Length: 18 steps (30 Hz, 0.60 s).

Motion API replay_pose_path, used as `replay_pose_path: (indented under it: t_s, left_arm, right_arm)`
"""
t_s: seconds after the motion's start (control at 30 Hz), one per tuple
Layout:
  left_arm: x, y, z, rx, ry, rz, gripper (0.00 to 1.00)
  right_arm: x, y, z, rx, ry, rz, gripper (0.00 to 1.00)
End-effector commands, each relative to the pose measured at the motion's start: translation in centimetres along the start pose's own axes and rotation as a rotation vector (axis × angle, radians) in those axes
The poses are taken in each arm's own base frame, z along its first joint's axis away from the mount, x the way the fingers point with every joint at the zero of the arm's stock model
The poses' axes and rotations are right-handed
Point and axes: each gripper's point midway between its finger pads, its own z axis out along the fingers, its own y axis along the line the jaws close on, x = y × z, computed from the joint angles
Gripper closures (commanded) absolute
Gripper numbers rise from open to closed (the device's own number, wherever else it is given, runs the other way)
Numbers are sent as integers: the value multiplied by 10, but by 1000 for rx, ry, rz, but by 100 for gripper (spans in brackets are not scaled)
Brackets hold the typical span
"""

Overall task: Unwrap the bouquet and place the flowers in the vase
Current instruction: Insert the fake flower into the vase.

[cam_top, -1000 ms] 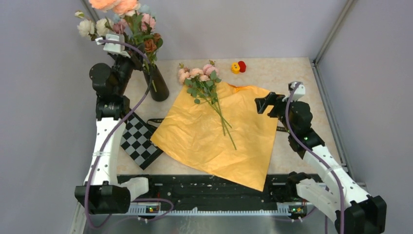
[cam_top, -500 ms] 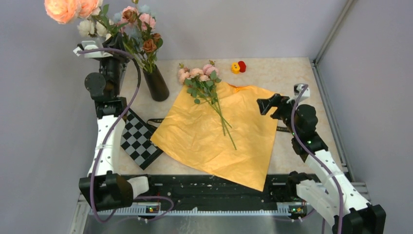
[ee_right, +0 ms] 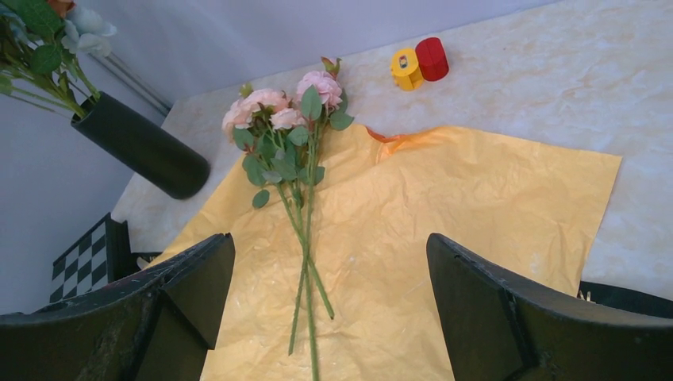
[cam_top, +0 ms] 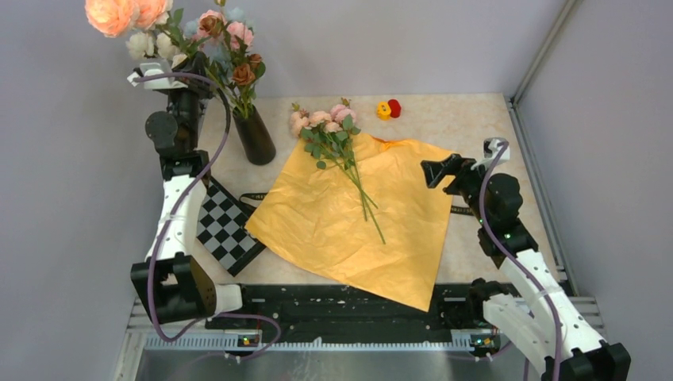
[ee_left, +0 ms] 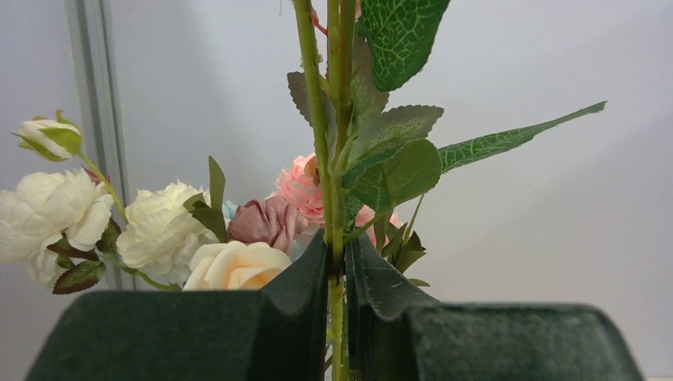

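The orange paper (cam_top: 357, 222) lies unfolded and flat on the table. The flowers (cam_top: 321, 123), pink and peach roses on thin green stems, lie across its upper left part. In the right wrist view the flowers (ee_right: 286, 119) lie straight ahead of my open right gripper (ee_right: 329, 246), which hovers above the paper (ee_right: 444, 198). From above, that right gripper (cam_top: 435, 171) sits over the paper's right edge. The black vase (cam_top: 255, 135) stands at the back left with mixed flowers in it. My left gripper (ee_left: 337, 270) is shut on green stems (ee_left: 325, 143), raised beside the vase (ee_right: 139, 147).
Large peach blooms (cam_top: 119, 14) top the stems in my left gripper (cam_top: 190, 67). Small yellow and red spools (cam_top: 389, 109) lie at the back. A checkerboard (cam_top: 226, 230) lies left of the paper, with a black ribbon (cam_top: 254, 196) showing at its edge. Grey walls enclose the table.
My left arm has swung its stems and peach blooms to the left and straightened up. My right gripper has hardly moved, still open.
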Motion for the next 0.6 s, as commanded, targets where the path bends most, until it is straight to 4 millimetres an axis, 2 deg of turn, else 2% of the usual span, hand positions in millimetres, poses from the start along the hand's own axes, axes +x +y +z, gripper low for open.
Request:
replay_pose_path:
  t_s: [0.0, 0.27, 0.57]
  left_arm:
    - [-6, -6, 4, 51, -40, 22, 100]
    - [28, -1, 2, 59, 30, 20, 100]
    - [57, 1, 1, 78, 102, 21, 100]
  right_arm:
    - [-7, -3, -6, 7, -31, -1, 8]
    - [-6, -4, -9, 10, -37, 1, 8]
    - [-3, -6, -9, 10, -31, 5, 8]
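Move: The black vase that the flower in the left fingers is meant for stands about 12 cm ahead and 7 cm right of the left hand, its middle some 36 cm below. Nearer the hand's way is the vase's own cream rose, roughly 9 cm ahead, 4 cm left and a little lower; the checkerboard lies about 19 cm back, straight below. From the right hand the vase is some 25 cm ahead, 50 cm left and 14 cm below. Lower the left gripper about 5 cm while reaching some 3 cm forward, towards the vase and its bunch, keeping the fingers closed on the flower's upright green stems. Let the wrist tip forward and down slightly as it goes, about 5 degrees. ##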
